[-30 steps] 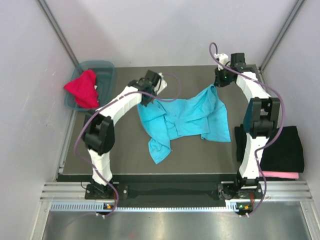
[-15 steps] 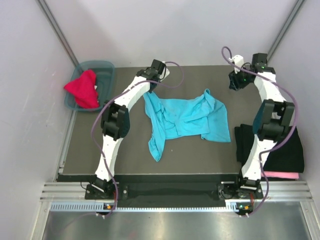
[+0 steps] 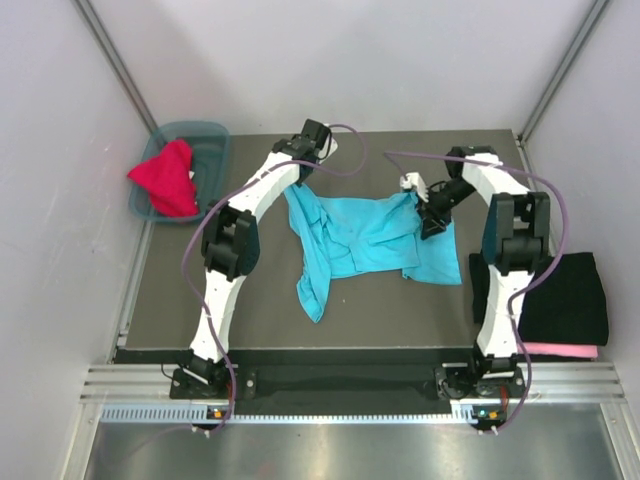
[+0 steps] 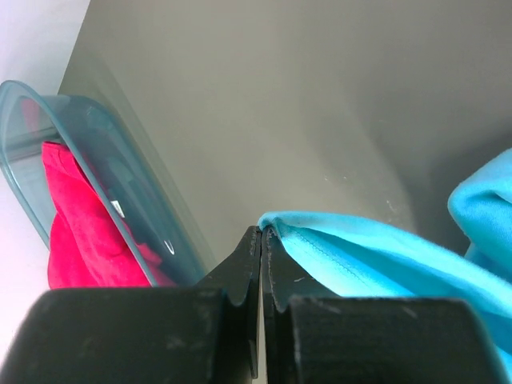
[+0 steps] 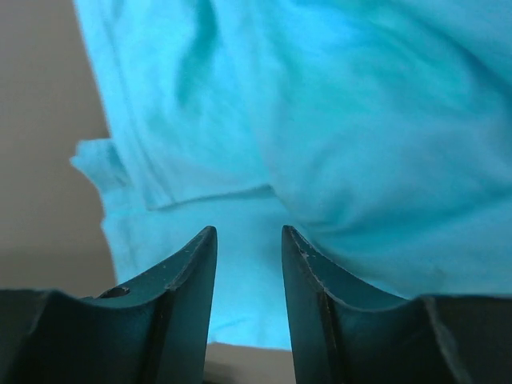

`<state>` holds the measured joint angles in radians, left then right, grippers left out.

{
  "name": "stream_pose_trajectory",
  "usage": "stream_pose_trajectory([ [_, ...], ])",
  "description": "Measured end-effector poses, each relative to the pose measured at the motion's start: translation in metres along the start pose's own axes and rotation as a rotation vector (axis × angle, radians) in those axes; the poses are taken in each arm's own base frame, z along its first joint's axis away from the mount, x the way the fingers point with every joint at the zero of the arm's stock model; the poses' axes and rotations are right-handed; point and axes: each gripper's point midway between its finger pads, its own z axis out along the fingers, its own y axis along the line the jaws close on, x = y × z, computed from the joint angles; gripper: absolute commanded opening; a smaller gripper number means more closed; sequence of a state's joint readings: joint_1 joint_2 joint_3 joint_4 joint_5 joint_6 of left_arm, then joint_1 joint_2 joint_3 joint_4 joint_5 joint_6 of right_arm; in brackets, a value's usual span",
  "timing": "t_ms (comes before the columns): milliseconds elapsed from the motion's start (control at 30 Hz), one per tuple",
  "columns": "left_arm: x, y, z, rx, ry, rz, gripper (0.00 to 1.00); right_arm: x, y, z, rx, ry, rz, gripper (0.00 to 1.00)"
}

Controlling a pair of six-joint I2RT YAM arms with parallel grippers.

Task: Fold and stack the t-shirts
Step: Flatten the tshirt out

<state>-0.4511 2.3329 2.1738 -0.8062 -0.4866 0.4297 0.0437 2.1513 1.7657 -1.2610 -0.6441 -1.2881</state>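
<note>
A turquoise t-shirt lies crumpled in the middle of the dark table. My left gripper is at the shirt's far left corner, shut on its hem. My right gripper hovers over the shirt's right part with its jaws open and nothing between them; the wrist view shows turquoise cloth just beneath. A red t-shirt lies in a teal bin at the far left. Folded black shirts sit on a pink one at the right.
The bin's clear wall stands close to the left of my left gripper. The table's back edge and the enclosure walls are near both arms.
My right gripper has swung from the far right corner back to the left and down onto the shirt's right part. My left gripper has held its grip and moved toward the table's back edge.
</note>
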Motion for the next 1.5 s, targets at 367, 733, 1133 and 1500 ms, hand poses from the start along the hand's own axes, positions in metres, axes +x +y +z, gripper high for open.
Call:
stream_pose_trajectory([
  [367, 0.018, -0.005, 0.01, 0.036, 0.044, 0.005, 0.0, -0.008, 0.073, 0.035, -0.19, 0.124, -0.269, 0.38],
  [733, 0.026, -0.01, 0.014, 0.052, 0.064, -0.02, 0.0, 0.0, 0.09, 0.003, -0.093, 0.192, -0.728, 0.38],
  [1133, 0.028, -0.013, 0.015, 0.062, 0.068, -0.022, 0.0, 0.008, 0.066, 0.026, -0.089, 0.205, -0.791, 0.37],
  [1500, 0.028, -0.013, 0.015, 0.062, 0.068, -0.022, 0.0, 0.015, 0.067, 0.032, -0.114, 0.219, -0.797, 0.37],
])
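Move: My left hand already pinches the t-shirt's far-left corner; the shirt's middle lies about 11 cm back and 15 cm right of it, some 9 cm below. The blue bin is roughly 24 cm to that hand's left and 5 cm farther out. From my open right hand, the near hem corner is about 9 cm back, 5 cm left and 4 cm down; the bunched upper part lies around 7 cm ahead and 3 cm left. I draw my right hand back over the shirt towards its near hem corner, first swinging left, then lifting a little, easing forward and sinking to end some 7 cm back and slightly left. Its wrist turns about 40 degrees counter-clockwise, fingers staying part open. My left hand keeps the corner pinched and lowers it about 3 cm, then holds there. ##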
